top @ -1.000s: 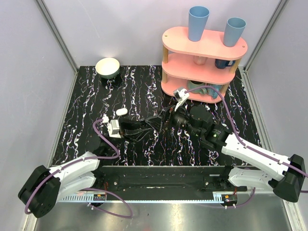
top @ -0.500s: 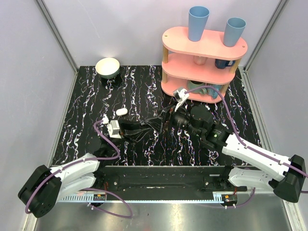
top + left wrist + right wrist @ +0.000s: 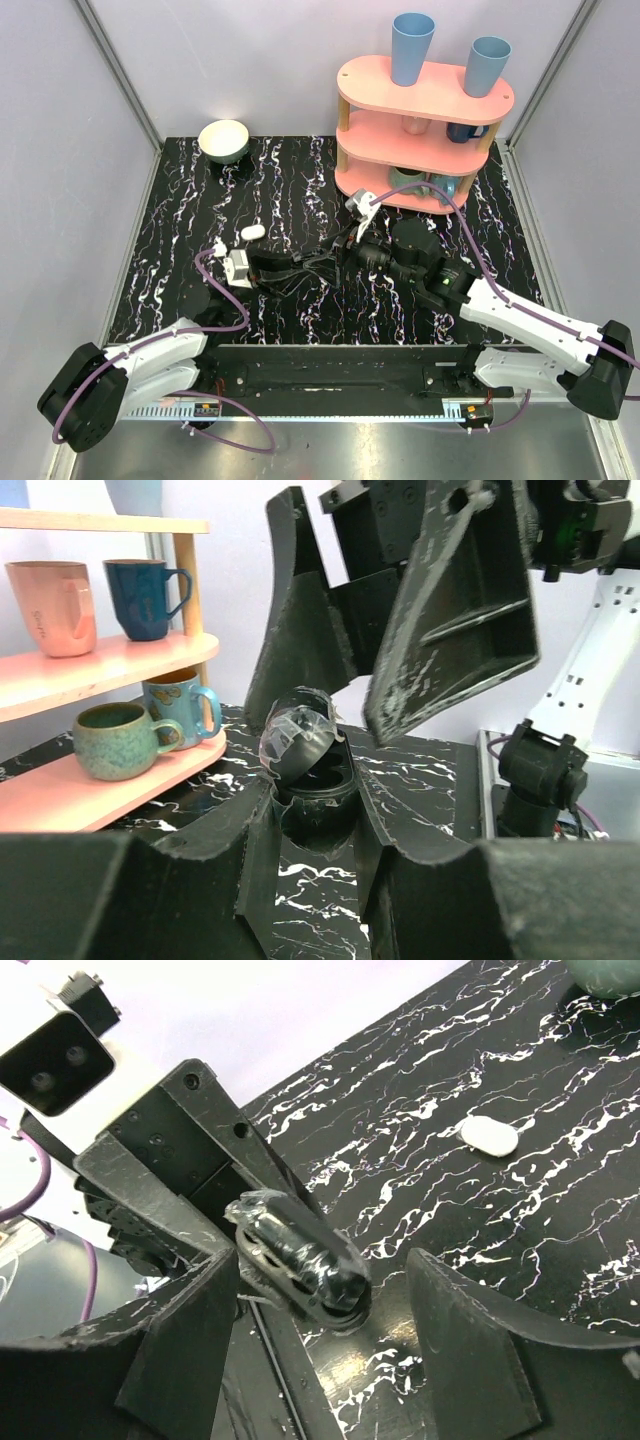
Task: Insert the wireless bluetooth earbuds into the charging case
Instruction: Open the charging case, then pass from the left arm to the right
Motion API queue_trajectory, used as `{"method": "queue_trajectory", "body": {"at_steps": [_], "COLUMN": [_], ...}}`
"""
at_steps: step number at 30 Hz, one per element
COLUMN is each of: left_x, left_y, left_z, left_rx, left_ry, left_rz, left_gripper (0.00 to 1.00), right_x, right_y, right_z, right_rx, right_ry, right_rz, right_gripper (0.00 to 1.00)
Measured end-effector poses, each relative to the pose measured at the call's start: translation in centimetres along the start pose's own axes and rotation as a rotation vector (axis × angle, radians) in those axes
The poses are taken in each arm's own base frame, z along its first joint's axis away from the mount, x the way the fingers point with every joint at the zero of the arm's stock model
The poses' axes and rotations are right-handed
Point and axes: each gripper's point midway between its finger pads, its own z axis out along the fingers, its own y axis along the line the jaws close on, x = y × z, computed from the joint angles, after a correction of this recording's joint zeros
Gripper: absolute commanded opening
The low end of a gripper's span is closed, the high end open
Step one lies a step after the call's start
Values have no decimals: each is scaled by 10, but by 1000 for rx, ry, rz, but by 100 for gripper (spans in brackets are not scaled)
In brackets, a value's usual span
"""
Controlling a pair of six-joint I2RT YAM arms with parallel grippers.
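Note:
My left gripper (image 3: 322, 263) is shut on a small black hinged case (image 3: 312, 770), its lid tipped open over dark round wells. The case also shows in the right wrist view (image 3: 300, 1255), wrapped in clear tape. My right gripper (image 3: 325, 1360) is open, one finger on each side of the black case, not touching it; in the top view it (image 3: 345, 256) meets the left gripper at mid-table. A white pill-shaped oval case (image 3: 253, 231) lies on the marble behind the left gripper, also in the right wrist view (image 3: 489, 1135). I see no earbuds.
A pink three-tier shelf (image 3: 425, 140) with blue cups and mugs stands at the back right, close behind my right arm. A pale bowl (image 3: 224, 140) sits at the back left. The black marble top (image 3: 180, 260) has white veins. Grey walls enclose the table.
My right wrist has shifted a little left and down toward the left gripper, so its open fingers now flank the black case. The left gripper holds still.

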Motion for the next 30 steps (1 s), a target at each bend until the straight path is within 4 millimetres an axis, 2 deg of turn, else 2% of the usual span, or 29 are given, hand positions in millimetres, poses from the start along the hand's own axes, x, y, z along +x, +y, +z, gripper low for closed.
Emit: {"method": "queue_trajectory", "body": {"at_steps": [4,9,16,19,27,30], "left_x": [-1,-1,0,0,-2,-4], "left_y": [-9,-17,-23,-26,-29,-30], "left_z": [2,5,7,6,6,7], "left_rx": [53,102,138,150,161,161], "left_ry": [8,26,43,46,43,36], "left_rz": [-24,-58,-85,-93,-118,-117], "left_gripper": [0,0,0,0,17,29], "right_x": [4,-2,-2,-1,-1,-2], "right_y": [-1,0,3,4,9,11], "right_z": [5,7,6,6,-1,-2], "right_rx": [-15,-32,-66,-77,-119,-124], "right_ry": [23,26,30,36,46,41], "right_rz": [-56,-137,-206,-230,-277,-284], "right_gripper": [65,48,37,26,11,8]}}
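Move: The charging case is in the left fingers. Its lid, seemingly already ajar, sits some 4 cm to the right hand's left, level fore and aft and about 1 cm lower. From the left hand the lid is about 3 cm right, 1 cm ahead and 2 cm up. From the right hand, the white oval box lies about 21 cm left and 15 cm ahead on the table, 27 cm down; the green mug some 18 cm right, 30 cm ahead, 22 cm down. The right fingers close from wide open and pinch the case's lid, the hand easing under a centimetre left, then about 1.5 cm back as it rolls some 15 degrees and swings counter-clockwise. The left hand keeps its grip on the case and brings it to them, drawing about 3 cm back and a little right while turning clockwise. ##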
